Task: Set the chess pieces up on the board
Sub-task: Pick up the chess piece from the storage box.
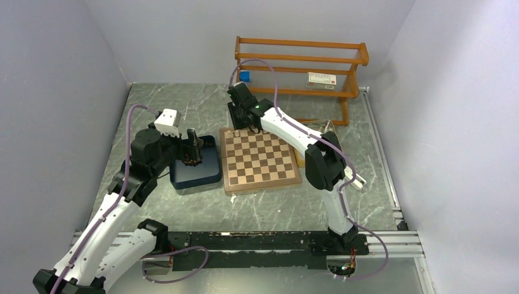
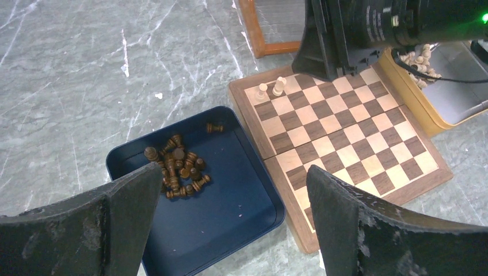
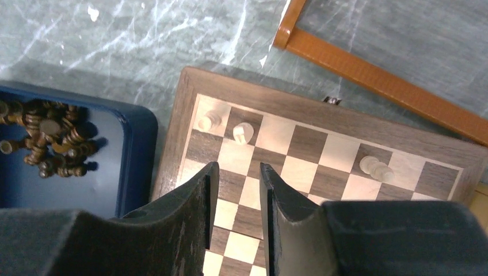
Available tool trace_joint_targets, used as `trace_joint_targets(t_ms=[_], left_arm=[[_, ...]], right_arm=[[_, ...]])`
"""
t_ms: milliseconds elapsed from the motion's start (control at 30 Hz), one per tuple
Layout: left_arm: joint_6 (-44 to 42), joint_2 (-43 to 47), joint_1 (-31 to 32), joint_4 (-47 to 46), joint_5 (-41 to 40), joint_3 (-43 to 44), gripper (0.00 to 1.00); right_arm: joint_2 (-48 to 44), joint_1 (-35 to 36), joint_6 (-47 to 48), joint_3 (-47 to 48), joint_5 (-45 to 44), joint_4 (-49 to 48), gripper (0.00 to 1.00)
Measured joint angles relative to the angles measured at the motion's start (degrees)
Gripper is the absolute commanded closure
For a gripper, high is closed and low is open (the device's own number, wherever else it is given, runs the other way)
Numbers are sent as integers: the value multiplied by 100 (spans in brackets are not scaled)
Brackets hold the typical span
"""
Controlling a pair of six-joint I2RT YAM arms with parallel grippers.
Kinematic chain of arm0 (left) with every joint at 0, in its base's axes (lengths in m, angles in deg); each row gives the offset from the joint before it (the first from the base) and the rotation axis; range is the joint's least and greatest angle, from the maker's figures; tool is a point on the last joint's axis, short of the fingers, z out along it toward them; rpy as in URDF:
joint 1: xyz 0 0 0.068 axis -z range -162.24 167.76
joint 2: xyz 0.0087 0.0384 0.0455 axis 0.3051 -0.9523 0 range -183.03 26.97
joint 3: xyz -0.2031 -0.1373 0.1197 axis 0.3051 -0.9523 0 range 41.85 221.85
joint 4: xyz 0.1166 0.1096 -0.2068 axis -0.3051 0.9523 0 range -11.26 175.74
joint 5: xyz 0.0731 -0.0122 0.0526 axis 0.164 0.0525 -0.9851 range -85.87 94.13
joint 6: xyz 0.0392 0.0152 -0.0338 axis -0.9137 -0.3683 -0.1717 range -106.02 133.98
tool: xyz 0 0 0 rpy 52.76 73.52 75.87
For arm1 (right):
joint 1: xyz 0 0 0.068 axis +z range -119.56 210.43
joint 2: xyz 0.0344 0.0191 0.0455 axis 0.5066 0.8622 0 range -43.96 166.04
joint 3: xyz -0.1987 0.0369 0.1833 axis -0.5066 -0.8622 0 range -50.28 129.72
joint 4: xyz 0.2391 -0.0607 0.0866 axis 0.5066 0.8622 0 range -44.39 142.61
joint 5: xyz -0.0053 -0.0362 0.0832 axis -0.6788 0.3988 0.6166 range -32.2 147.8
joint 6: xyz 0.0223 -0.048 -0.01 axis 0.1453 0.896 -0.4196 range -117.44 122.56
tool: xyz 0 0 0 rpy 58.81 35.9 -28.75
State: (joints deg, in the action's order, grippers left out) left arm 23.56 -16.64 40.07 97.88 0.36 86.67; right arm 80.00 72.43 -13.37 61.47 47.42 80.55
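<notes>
The board point(image 1: 263, 165) lies mid-table. In the right wrist view three cream chess pieces stand along its far row: two at the left corner point(image 3: 209, 121) point(image 3: 241, 132) and one further right point(image 3: 374, 168). My right gripper point(image 3: 237, 168) hovers above that left corner, open by a narrow gap with nothing between its fingers. Several dark chess pieces point(image 2: 175, 167) lie heaped in the dark blue tray point(image 2: 241, 218) left of the board. My left gripper point(image 2: 233, 190) hangs wide open above that tray's near right part and holds nothing.
A tan tray point(image 2: 429, 123) with several cream pieces point(image 2: 417, 57) sits right of the board, partly under the right arm point(image 2: 391, 23). A wooden rack point(image 1: 300, 67) stands behind the board, its foot point(image 3: 374, 80) close to the far edge. Walls enclose three sides.
</notes>
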Motion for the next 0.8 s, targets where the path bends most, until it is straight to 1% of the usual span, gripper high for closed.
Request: trace_joint_targets(t_ms=[233,333,467,633,800], left_arm=[[0,17,0,0,-13,0,0],[-2,17,0,0,-13,0,0],[-7,17,0,0,-15,0,0],[-22,17,0,0,-15,0,0],[-22,17,0,0,-15,0,0]], right_arm=[[-122,-22,208,-833,332,-256,68],[-155,-33,273,-1054,365,-313,67],[-586,-162,306,-1596,461,-398,65],[-1705,-730,289,-2350,474,-560,65],[-2717,-1722,271,-3237,457,-824,65]])
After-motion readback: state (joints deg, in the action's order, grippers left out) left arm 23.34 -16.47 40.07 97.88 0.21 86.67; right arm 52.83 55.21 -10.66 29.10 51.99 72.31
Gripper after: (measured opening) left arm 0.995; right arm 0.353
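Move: The pile of light pieces in the yellow storage box lies about 29 cm to the right hand's right, 1 cm back and some 11 cm below it. A placed piece stands 1 cm ahead, 1 cm left and 8 cm down; the corner piece is about level ahead, 4 cm left, and the third piece 2 cm ahead, 11 cm right, both also 8 cm down. From the left hand the pile is roughly 15 cm ahead, 43 cm right and 22 cm below. Back and down first, about 4 cm back with a 5 cm dip, the right hand clears the placed pieces; then it climbs some 8 cm while sweeping ever faster to the right, past the third piece towards the pile in the storage box, ending about 18 cm right of its start. The wrist swings a little clockwise; the empty fingers stay partly open and touch nothing. ##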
